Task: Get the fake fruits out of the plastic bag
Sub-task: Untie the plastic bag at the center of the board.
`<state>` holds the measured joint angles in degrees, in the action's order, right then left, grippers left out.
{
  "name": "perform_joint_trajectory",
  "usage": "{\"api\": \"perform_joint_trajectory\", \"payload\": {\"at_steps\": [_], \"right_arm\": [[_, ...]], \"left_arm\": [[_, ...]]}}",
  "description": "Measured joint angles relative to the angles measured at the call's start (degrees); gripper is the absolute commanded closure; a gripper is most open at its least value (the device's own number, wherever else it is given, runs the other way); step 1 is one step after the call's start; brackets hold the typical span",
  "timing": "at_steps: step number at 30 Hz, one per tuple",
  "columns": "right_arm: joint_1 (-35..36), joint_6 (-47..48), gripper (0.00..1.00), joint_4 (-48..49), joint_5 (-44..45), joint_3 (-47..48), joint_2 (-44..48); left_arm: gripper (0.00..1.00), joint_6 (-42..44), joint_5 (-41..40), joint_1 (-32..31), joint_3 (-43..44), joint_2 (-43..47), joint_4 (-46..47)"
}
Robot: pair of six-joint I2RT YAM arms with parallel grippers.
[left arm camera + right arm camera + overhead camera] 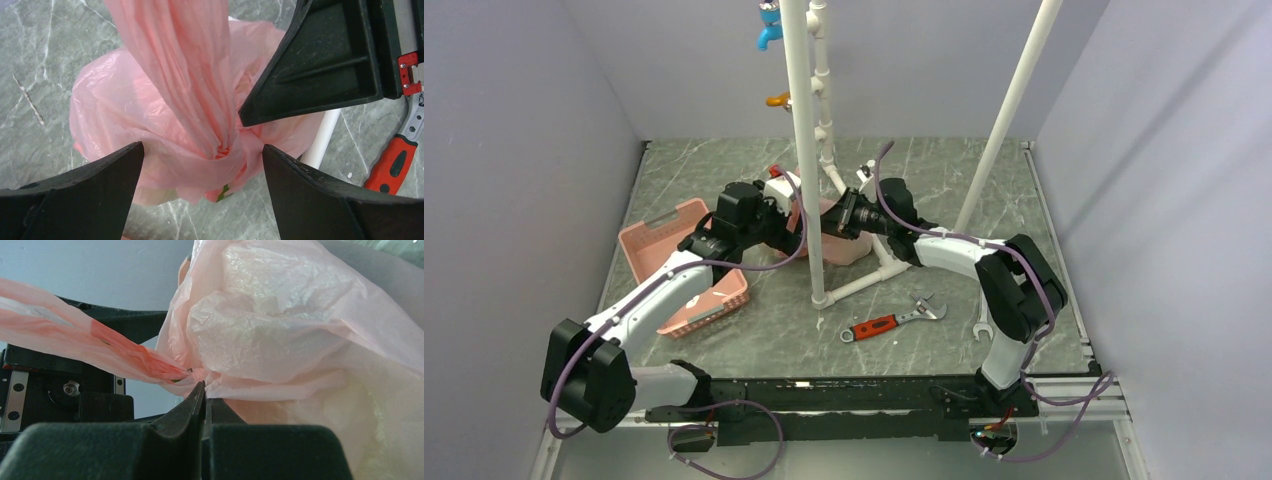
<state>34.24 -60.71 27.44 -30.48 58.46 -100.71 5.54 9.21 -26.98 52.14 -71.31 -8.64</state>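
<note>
The plastic bag (844,247) lies on the table by the white pipe, thin, pink and tied in a twisted knot (220,150). My left gripper (202,147) is open, one finger on each side of the knot, not touching it. My right gripper (204,387) is shut with its tips pinching plastic at the knot; it also shows in the left wrist view (320,65). A stretched strip of bag (180,60) runs up from the knot. The fake fruits are hidden inside; only a green sliver (225,191) shows under the knot.
A rigid pink slotted basket (674,260) stands left of the bag under my left arm. A white pipe frame (804,150) rises just in front of the bag. A red-handled adjustable wrench (889,322) and a steel spanner (982,325) lie at front right.
</note>
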Motion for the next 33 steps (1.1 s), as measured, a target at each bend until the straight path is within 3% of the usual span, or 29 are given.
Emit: {"api": "perform_joint_trajectory", "payload": {"at_steps": [2, 6, 24, 29, 33], "right_arm": [[0.2, -0.2, 0.96, 0.0, 0.2, 0.3, 0.0], [0.2, -0.3, 0.95, 0.0, 0.5, 0.9, 0.0], [0.1, 10.4, 1.0, -10.4, 8.2, 1.4, 4.9], [-0.4, 12.1, 1.0, -12.0, 9.4, 1.2, 5.4], [-1.7, 13.7, 1.0, -13.5, 11.1, -0.5, 8.0]], "left_arm": [[0.11, 0.2, 0.2, -0.3, 0.5, -0.5, -0.3], [0.37, 0.9, 0.1, -1.3, 1.5, -1.9, -1.5], [0.75, 1.5, -3.9, -2.6, 2.6, -2.8, -3.3], [0.99, 1.3, -6.2, -2.7, 2.6, -2.4, -3.2], [1.0, 1.2, -9.0, -2.7, 2.6, -1.8, -3.2]]}}
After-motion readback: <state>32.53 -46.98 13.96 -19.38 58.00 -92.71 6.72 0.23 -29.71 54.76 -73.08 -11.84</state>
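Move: The bag's knot lies between the left hand's open fingers, about 2 cm to the right, 1 cm ahead and 1 cm below. The pink basket is some 21 cm to that hand's left, 3 cm back and 12 cm below. From the right hand, already pinching the bag, the knot is about 3 cm left and level; the adjustable wrench lies 14 cm right, 14 cm back and 12 cm down. Left fingers close, pinching the bag beside its knot, while the right keeps its pinch, pulling about 5 cm right. ##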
